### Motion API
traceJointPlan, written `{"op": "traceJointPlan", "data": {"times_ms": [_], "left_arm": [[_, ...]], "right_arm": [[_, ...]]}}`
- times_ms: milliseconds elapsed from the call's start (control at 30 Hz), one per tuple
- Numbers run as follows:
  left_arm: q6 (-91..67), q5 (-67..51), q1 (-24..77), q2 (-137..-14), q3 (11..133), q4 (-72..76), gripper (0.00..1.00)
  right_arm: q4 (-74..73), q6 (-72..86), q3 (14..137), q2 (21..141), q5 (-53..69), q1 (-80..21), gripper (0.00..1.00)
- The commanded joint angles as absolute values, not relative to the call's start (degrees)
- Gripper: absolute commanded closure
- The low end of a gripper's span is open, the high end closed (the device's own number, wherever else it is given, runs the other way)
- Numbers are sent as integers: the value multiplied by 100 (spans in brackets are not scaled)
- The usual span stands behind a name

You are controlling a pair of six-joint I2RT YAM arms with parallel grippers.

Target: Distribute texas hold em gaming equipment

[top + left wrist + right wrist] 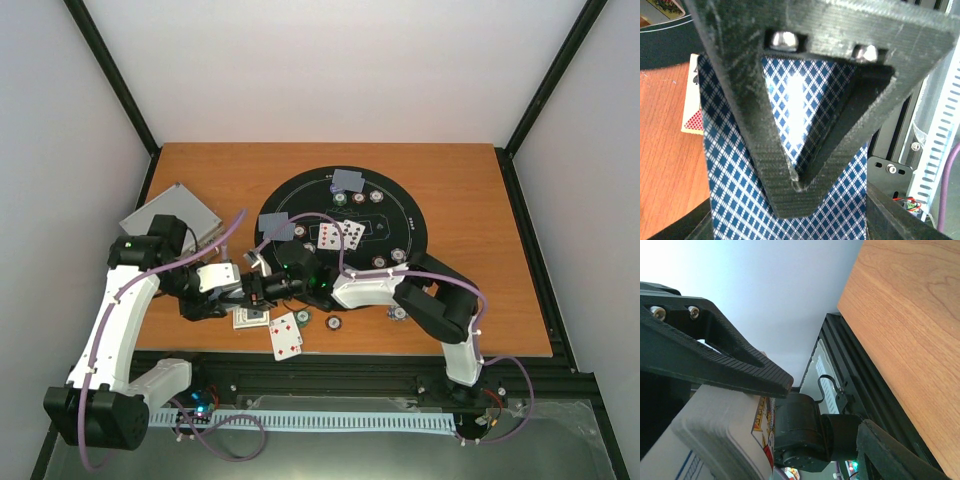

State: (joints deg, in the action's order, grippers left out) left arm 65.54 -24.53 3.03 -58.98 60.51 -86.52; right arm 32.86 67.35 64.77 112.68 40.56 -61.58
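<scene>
My left gripper is shut on playing cards with a blue-and-white diamond back, held well above the table's front part. My right gripper faces it. Its jaws stand apart, and a thick stack of picture cards lies by the upper finger. A small deck and two face-up red cards lie near the front edge. The black mat holds face-down cards, face-up cards and chips. More chips sit on the wood.
A silver case lies at the left behind the left arm. The black frame rail runs along the table's near edge, close under both grippers. The right arm's elbow rests over the mat's front rim.
</scene>
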Motion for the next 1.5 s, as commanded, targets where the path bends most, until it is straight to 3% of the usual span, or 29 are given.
{"op": "traceJointPlan", "data": {"times_ms": [0,767,1000,1267,1467], "left_arm": [[6576,-2692,316,-5812,6259,-8837,99],[6570,-2699,315,-5856,6171,-8747,99],[6570,-2670,310,-5845,6170,-8731,99],[6575,-2661,314,-5869,6178,-8740,99],[6571,-2611,309,-5881,6196,-8743,99]], "right_arm": [[2680,6629,6187,11160,3711,-5958,39],[2198,6342,5985,10354,3517,-5791,67],[2016,6259,5980,10062,3458,-5755,96],[1635,5991,5748,9646,3583,-5357,97],[976,5413,5521,9360,4073,-4315,97]]}}
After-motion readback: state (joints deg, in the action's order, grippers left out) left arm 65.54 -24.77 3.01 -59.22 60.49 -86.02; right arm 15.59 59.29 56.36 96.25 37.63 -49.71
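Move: The top card, which already sticks out of the deck my left hand grips, has its middle about 2 cm to the left of my right hand and 1 cm back, level with it. On the table some 14 cm below, the red card box lies 1 cm back and 1 cm left, the white card box 7 cm back and 1 cm left, and the green chips 8 cm back and 11 cm right. From my left hand the card's middle is 2 cm right and 2 cm down. With one right finger still against the card's back, I draw my right hand about 4 cm right while rising some 3 cm, narrowing the fingers until they pinch the card shut. Then I carry it forward and right over the mat's near-left edge, sinking about 2 cm and turning some 10 degrees clockwise. My left hand stays put, still gripping the deck. ##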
